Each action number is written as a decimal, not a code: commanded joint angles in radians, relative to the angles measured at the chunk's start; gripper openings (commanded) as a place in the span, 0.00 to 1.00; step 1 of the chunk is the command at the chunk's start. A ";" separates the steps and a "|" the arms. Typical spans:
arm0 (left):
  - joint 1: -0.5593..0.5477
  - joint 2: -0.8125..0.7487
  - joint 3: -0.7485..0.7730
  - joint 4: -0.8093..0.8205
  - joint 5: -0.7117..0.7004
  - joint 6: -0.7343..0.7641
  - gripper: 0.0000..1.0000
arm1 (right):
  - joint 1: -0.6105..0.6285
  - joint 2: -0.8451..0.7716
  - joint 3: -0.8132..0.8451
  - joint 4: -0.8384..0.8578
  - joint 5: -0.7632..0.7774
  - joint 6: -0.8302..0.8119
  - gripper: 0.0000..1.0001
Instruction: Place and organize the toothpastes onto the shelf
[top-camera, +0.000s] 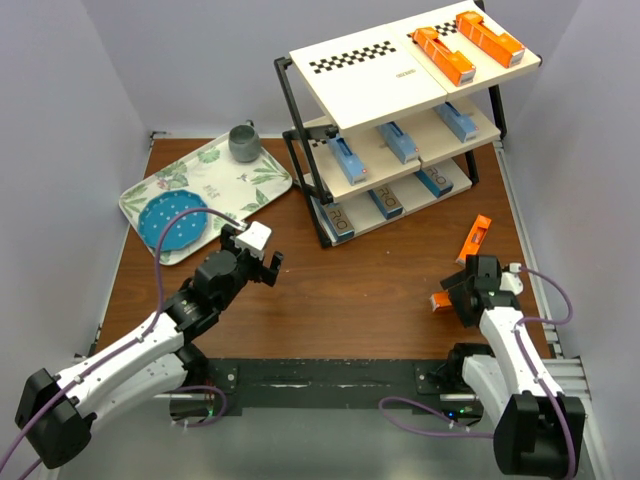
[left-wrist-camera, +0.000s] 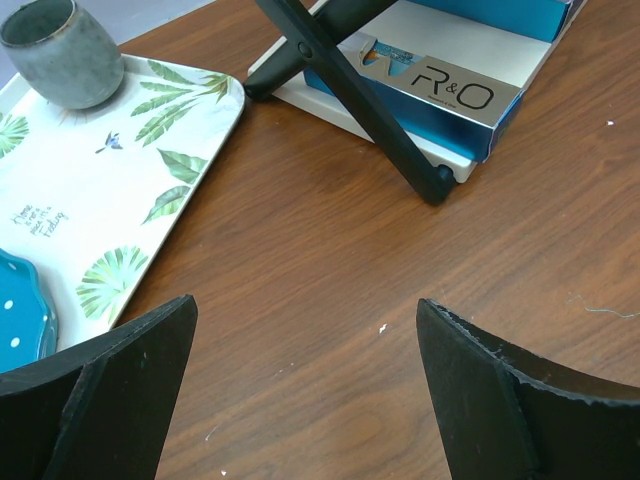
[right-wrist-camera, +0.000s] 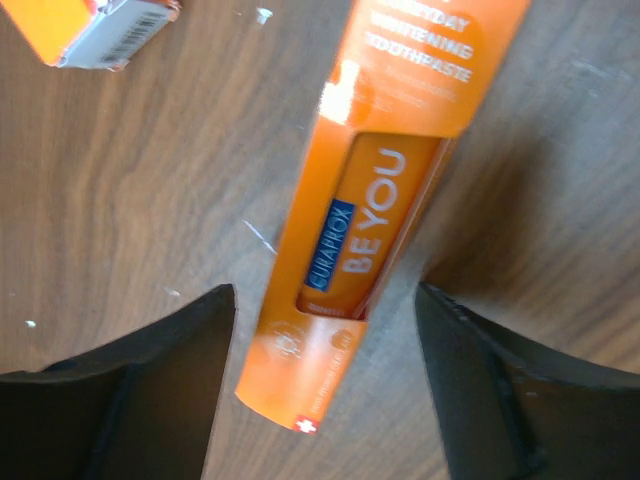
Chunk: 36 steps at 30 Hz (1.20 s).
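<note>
The shelf (top-camera: 370, 85) stands at the back right, with two orange toothpastes (top-camera: 443, 54) on its top board, blue ones (top-camera: 398, 141) on the middle board and silver and blue ones (top-camera: 338, 218) on the bottom. Two orange cartons lie on the table: one (top-camera: 476, 237) free, one (top-camera: 439, 301) under my right gripper (top-camera: 462, 292). In the right wrist view that carton (right-wrist-camera: 370, 230) lies between the open fingers of the right gripper (right-wrist-camera: 322, 290), with a gap on each side. My left gripper (top-camera: 262, 262) (left-wrist-camera: 305, 305) hangs open and empty above the wood, near the shelf's foot (left-wrist-camera: 370, 100) and a silver carton (left-wrist-camera: 440, 90).
A leaf-patterned tray (top-camera: 250, 185) (left-wrist-camera: 100, 200) sits at the back left with a grey cup (top-camera: 243, 141) (left-wrist-camera: 60, 50) and a blue dotted plate (top-camera: 172, 224) (left-wrist-camera: 20, 310) on it. The end of the other orange carton (right-wrist-camera: 100, 30) shows beyond the right gripper.
</note>
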 joint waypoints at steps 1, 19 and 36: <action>0.005 -0.012 0.049 0.025 0.010 -0.012 0.96 | -0.002 0.018 -0.007 0.048 0.028 0.016 0.71; 0.005 0.014 0.049 0.026 0.022 -0.039 0.96 | -0.002 -0.198 -0.008 -0.124 -0.065 -0.108 0.31; 0.005 0.040 0.045 0.029 0.030 -0.038 0.96 | -0.001 -0.174 0.524 -0.268 -0.086 -0.510 0.27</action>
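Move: The orange toothpaste box I am closing on lies almost crosswise between my right fingers, which straddle it near its left end. Its middle is some 4 cm to my right, 1 cm ahead and about 1 cm below. The other orange toothpaste box is roughly 14 cm ahead and 6 cm right; the middle of the bottom shelf's front edge is about 22 cm ahead, 11 cm left. From my left hand, the box I'm closing on lies about 47 cm right, 6 cm back and 14 cm lower. My right fingers go on closing until they pinch the orange box by its sides near its left end. As they settle I ease back and left about 2 cm, barely rising, then lift quickly to some 13 cm up, coming forward again. The wrist swings nearly 20 degrees counter-clockwise and tips the fingers a bit more forward. ##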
